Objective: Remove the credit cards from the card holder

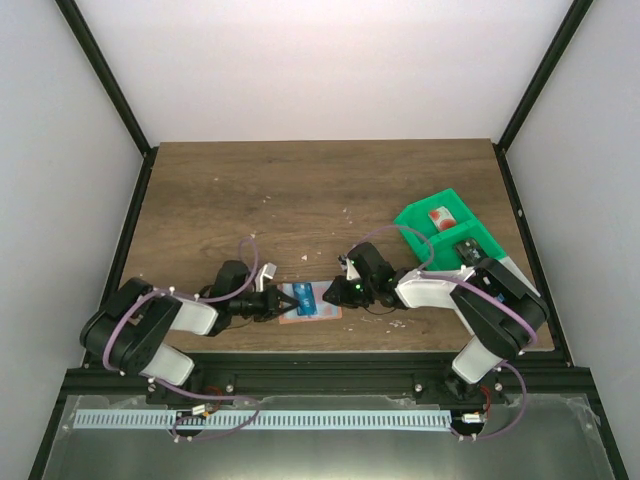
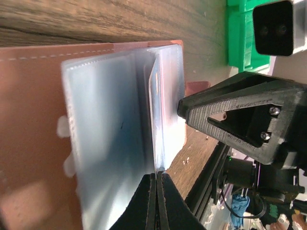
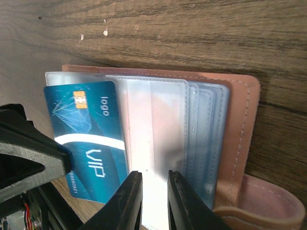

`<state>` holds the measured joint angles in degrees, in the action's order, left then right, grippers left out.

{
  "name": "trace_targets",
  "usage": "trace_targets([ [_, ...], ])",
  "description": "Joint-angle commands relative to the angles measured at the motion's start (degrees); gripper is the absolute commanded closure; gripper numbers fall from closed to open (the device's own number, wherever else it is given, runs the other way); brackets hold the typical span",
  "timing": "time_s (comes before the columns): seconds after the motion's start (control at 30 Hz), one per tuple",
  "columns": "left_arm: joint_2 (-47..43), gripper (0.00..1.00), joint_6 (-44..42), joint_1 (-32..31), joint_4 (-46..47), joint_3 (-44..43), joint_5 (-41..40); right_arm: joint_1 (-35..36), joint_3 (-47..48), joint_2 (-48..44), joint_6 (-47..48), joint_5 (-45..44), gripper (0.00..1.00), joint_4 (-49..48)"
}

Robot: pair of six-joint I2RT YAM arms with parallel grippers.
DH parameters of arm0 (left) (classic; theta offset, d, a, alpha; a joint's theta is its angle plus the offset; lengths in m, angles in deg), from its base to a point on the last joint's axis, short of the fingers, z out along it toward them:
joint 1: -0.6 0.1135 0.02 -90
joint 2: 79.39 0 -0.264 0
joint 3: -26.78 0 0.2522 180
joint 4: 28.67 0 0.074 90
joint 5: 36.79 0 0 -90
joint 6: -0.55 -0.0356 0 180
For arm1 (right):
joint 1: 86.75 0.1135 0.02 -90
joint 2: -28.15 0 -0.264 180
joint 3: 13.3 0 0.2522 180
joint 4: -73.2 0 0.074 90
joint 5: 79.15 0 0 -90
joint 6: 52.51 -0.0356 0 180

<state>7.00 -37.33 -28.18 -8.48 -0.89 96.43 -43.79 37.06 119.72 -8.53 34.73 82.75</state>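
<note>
The card holder [image 1: 322,312] lies open on the table near the front edge, with a tan-pink cover [image 3: 240,124] and clear bluish sleeves [image 2: 105,134]. A blue credit card [image 3: 91,129] marked VIP sticks partly out of a sleeve toward the left. My left gripper [image 2: 159,173] is shut on that card's edge [image 2: 154,96]. It reaches in from the left [image 1: 280,303]. My right gripper [image 3: 154,172] comes from the right [image 1: 336,293]. Its jaws stand a small gap apart, with the tips resting on the clear sleeves and nothing pinched between them.
A green compartment tray [image 1: 447,232] sits at the right. In it are a red and white card [image 1: 440,216] and a dark card [image 1: 468,247]. The tray's corner [image 2: 240,33] shows beyond the right gripper's finger [image 2: 230,120]. Small crumbs dot the wood.
</note>
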Motion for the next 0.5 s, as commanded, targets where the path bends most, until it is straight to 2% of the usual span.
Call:
trace_targets([
  [0.0,-4.43,1.0,1.03,1.58,0.52,1.87,-0.52,0.63,-0.8,0.79,-0.02,-3.36,0.83,3.04],
  [0.2,-11.66,1.0,0.83,1.78,-5.98,1.59,-4.07,0.63,-0.6,-1.21,-0.64,-3.92,0.82,3.38],
  [0.47,-22.09,1.0,3.92,1.97,-7.64,2.52,-8.21,0.63,-1.64,-8.25,-3.86,0.1,0.79,-0.37],
])
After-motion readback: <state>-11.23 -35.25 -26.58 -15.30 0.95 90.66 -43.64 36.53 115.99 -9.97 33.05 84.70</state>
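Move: The left hand already pinches the blue credit card by its left edge, the card's middle about 2 cm to its right and 1 cm ahead. The open card holder is centred some 4 cm to the right, level fore and aft, about 1 cm lower. From the right hand, the blue card lies roughly 5 cm to the left, 1 cm back and 2 cm below. Keeping its pinch on the blue card, the left hand lifts it about 5 cm, up away from the holder. ##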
